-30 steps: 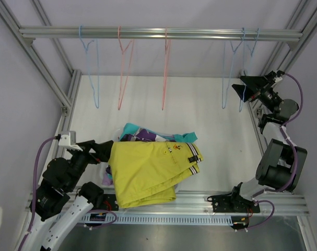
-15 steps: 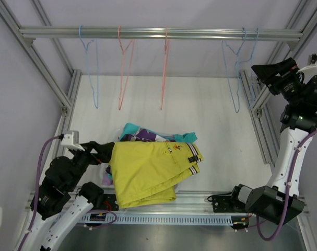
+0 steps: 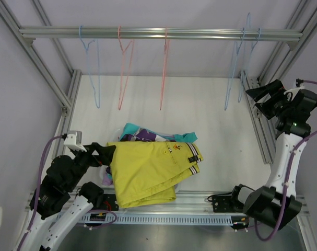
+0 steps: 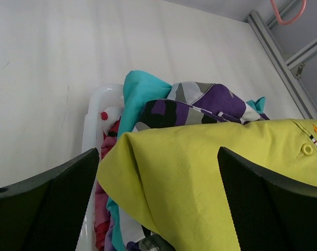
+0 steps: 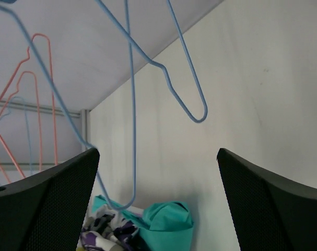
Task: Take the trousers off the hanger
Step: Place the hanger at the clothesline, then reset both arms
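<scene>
The trousers lie in a heap at the table's front. The mustard yellow pair [image 3: 148, 170] is on top, with teal [image 3: 131, 129] and camouflage [image 3: 145, 136] pairs showing behind it. My left gripper [image 3: 103, 153] stands open at the heap's left edge, and the yellow cloth [image 4: 210, 178] lies between its fingers [image 4: 54, 204] without being pinched. A pink-red pair [image 4: 102, 212] peeks out below. My right gripper [image 3: 257, 97] hangs open in the air at the far right, just right of two bare blue hangers [image 3: 235, 68]. A blue hanger [image 5: 184, 99] dangles ahead of it.
Several wire hangers hang bare on the top rail [image 3: 200, 34]: one blue [image 3: 90, 68] at the left and two pink [image 3: 124, 68] [image 3: 164, 68]. A white bin [image 4: 93, 112] lies under the heap. Aluminium frame posts [image 3: 255, 115] run along both sides.
My right gripper has opened wider and pulled back to the right from the blue hangers, which have swung. The left arm and the heap have barely shifted.
</scene>
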{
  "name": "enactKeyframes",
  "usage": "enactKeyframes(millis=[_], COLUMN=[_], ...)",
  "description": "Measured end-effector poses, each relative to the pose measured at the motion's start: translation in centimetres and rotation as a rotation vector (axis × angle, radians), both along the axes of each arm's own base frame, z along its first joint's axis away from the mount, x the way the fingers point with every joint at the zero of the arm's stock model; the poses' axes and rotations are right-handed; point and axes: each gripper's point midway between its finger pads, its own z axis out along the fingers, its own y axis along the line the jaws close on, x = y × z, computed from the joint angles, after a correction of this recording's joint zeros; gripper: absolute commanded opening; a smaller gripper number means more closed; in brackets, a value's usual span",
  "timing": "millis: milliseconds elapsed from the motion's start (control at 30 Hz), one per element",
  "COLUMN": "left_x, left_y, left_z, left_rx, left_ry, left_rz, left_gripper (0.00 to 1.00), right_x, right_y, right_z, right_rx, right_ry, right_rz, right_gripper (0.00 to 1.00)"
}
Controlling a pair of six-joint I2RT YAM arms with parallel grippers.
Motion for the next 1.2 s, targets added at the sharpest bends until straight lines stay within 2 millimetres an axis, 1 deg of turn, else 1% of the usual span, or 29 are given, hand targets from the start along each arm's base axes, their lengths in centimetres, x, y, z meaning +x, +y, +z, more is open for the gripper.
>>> enactKeyframes(millis=[67, 100, 167, 233, 267, 333, 367, 433, 467, 500, 533, 567, 633, 667, 800, 900, 967, 1033, 1133, 1200], left_x=[-0.2, -0.3, -0.5, -0.6, -0.7, -0.9, -0.9, -0.9, -0.9, -0.9, -0.9, -0.9, -1.1, -1.1, -1.4, -1.4, -1.4, -1.4, -1.6, -1.9], left_y=[0.1, 0.1, 0.2, 0.3, 0.4, 0.4, 0.5, 0.5, 0.5, 0.6, 0.6, 0.7, 0.9, 1.1, 2.0, 2.6, 3.0, 3.4, 4.0, 4.4], left_z=[0.0, 0.1, 0.6, 1.3, 1.7, 2.7, 3.2, 4.5, 5.1, 5.5, 6.6, 7.4, 9.0, 9.8, 13.0, 14.1, 14.1, 13.1, 11.2, 10.2], left_rx=[0.002, 0.002, -0.003, -0.010, -0.011, -0.015, -0.015, -0.010, -0.007, -0.001, 0.002, 0.007, 0.018, 0.022, 0.019, 0.018, 0.020, 0.028, 0.036, 0.038], left_ry=[0.006, 0.004, -0.004, -0.017, -0.024, -0.039, -0.044, -0.058, -0.063, -0.068, -0.081, -0.094, -0.121, -0.132, -0.197, -0.249, -0.288, -0.316, -0.350, -0.371], left_rz=[-0.002, -0.004, -0.005, -0.005, -0.005, -0.007, -0.007, -0.009, -0.010, -0.012, -0.013, -0.015, -0.016, -0.012, 0.017, 0.043, 0.058, 0.075, 0.095, 0.103], left_gripper=[0.99, 0.99, 0.99, 0.99, 0.99, 0.99, 1.00, 0.99, 0.99, 1.00, 0.99, 0.99, 0.99, 0.99, 0.99, 0.99, 0.99, 0.99, 0.99, 0.99], right_x=[-1.3, -2.2, -3.8, -5.8, -6.6, -8.4, -9.1, -9.8, -9.9, -10.0, -10.0, -10.2, -10.5, -11.0, -12.3, -13.6, -14.3, -15.0, -15.5, -15.4], right_y=[0.1, 0.3, 1.1, 2.9, 3.8, 5.8, 6.9, 8.9, 10.2, 11.4, 12.2, 13.6, 15.1, 16.2, 18.3, 19.5, 20.0, 19.7, 18.2, 17.0], right_z=[1.8, 3.3, 6.5, 10.4, 11.7, 13.8, 14.3, 14.2, 13.7, 13.0, 12.2, 10.9, 9.1, 8.1, 5.8, 4.9, 4.8, 5.2, 5.4, 5.5], right_rx=[-0.079, -0.136, -0.234, -0.329, -0.360, -0.400, -0.413, -0.426, -0.429, -0.436, -0.443, -0.462, -0.507, -0.538, -0.680, -0.772, -0.805, -0.816, -0.833, -0.846], right_ry=[-0.048, -0.085, -0.173, -0.287, -0.334, -0.417, -0.448, -0.473, -0.474, -0.465, -0.453, -0.434, -0.399, -0.380, -0.331, -0.326, -0.339, -0.360, -0.380, -0.380], right_rz=[-0.035, -0.063, -0.081, -0.075, -0.061, -0.015, 0.013, 0.085, 0.136, 0.175, 0.207, 0.249, 0.294, 0.330, 0.372, 0.391, 0.397, 0.377, 0.308, 0.243], right_gripper=[1.00, 0.99, 1.00, 0.99, 1.00, 0.99, 0.99, 0.99, 0.99, 1.00, 0.99, 0.99, 0.99, 0.99, 0.99, 1.00, 0.99, 0.99, 0.99, 0.99])
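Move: The right hand is open beside the blue hangers: the outer one's middle is about 18 cm ahead, 4 cm left and 8 cm above it, the other blue hanger level with that and about 5 cm farther left. The yellow trousers lie some 42 cm left of the right hand, 23 cm back and 22 cm below. From the left hand the outer blue hanger is roughly 37 cm ahead, 57 cm right and 14 cm higher. Empty and still wide open, the right hand backs away from the blue hangers and swings left towards the yellow trousers, about 15 cm back and 17 cm left; it arches up, then sinks, while its right side rolls up and its fingers tip upward. The left hand, also empty and open, rises about 14 cm above its start, then sinks a little, drifting left as its fingers tilt up some 20 degrees. ##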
